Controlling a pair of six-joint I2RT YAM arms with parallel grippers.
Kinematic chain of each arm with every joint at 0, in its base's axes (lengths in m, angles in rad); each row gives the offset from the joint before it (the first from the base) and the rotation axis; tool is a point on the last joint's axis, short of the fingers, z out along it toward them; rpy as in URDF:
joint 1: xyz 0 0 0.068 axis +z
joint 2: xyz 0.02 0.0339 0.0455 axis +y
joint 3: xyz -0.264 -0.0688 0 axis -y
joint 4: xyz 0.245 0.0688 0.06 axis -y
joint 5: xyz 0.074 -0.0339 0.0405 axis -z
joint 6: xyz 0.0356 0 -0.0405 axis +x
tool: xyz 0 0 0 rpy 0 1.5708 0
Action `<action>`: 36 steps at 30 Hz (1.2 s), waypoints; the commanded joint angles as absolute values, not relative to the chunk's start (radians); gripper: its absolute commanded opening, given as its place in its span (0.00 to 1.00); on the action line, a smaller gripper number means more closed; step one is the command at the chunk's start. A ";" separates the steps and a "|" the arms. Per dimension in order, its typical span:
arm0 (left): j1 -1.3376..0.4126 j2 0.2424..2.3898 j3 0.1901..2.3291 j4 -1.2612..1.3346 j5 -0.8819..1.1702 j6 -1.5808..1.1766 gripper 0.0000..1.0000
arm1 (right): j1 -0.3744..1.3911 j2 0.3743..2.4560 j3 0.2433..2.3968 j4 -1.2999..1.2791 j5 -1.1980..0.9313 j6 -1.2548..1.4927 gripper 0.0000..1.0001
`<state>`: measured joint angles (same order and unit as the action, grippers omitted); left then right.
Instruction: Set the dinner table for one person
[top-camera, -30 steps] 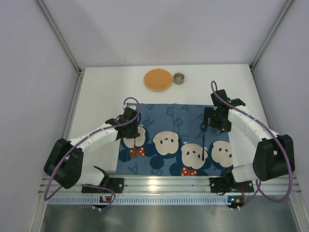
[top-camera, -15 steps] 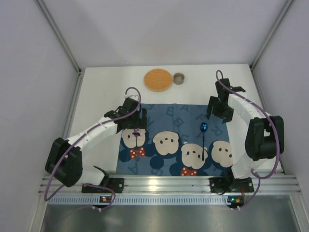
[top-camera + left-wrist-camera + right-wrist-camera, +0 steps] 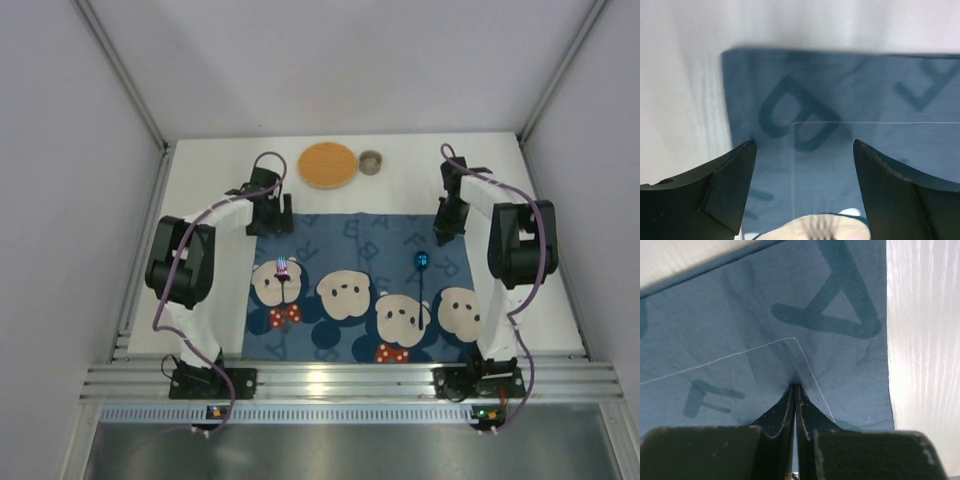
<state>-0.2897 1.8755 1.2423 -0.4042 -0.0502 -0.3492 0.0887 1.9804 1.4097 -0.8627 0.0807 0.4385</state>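
Observation:
The white dinner table [image 3: 200,200] carries a dark blue mouse-print placemat [image 3: 350,245]. A fork [image 3: 283,268] lies on the mat's left side and a blue spoon [image 3: 422,263] on its right. My left gripper [image 3: 268,215] hangs open over the mat's far-left corner [image 3: 740,65], jaws wide apart [image 3: 802,145]. The fork's tines show blurred at the bottom of the left wrist view [image 3: 815,227]. My right gripper [image 3: 447,222] is at the mat's far-right corner. It is shut [image 3: 795,387], its tips pinching a pucker of the cloth [image 3: 790,340].
A round orange-brown woven plate [image 3: 327,165] and a small round cup [image 3: 371,161] stand at the table's far edge, behind the mat. White walls close in the left, right and far sides. A metal rail runs along the near edge.
Both grippers have left the fork and the spoon lying on the mat and swung out to its far corners. The right gripper has shut on the cloth.

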 commanded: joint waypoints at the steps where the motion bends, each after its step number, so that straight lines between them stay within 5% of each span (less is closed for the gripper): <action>1: -0.281 1.923 1.298 -0.387 -0.006 -0.328 0.83 | 0.087 2.043 1.494 -0.847 0.045 0.446 0.00; 29: -0.048 2.102 1.624 -0.509 0.015 -0.319 0.79 | 0.089 2.261 1.832 -0.962 0.041 0.396 0.00; 31: -0.048 2.076 1.646 -0.488 0.057 -0.363 0.79 | 0.089 2.234 1.824 -0.968 0.040 0.399 0.09; 34: -0.049 2.060 1.667 -0.396 0.176 -0.451 0.79 | 0.087 2.149 1.778 -0.969 0.034 0.426 0.58; 36: -0.049 2.062 1.660 -0.314 0.241 -0.543 0.80 | 0.089 2.068 1.715 -0.965 0.009 0.454 0.70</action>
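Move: The right hand's shut fingertips stand on the placemat, whose far right corner lies about 8 cm ahead and 6 cm to the right; the blue spoon's middle is some 16 cm back and 8 cm left. For the left hand, wide open at mat level, the far left corner is roughly 7 cm ahead and 5 cm left, the fork's middle 15 cm back and 3 cm right, and the round wicker mat about 20 cm ahead and 18 cm right. Shut fingertips of the right hand stay down on the placemat and push it forward about 6 cm, pausing midway, then the fingers spread open. Meanwhile the open left hand skims level over the mat, forward and then diagonally forward-left to about 9 cm each way, turning slightly counter-clockwise; near its far left corner it lifts a couple of centimetres, swinging forward-right. ##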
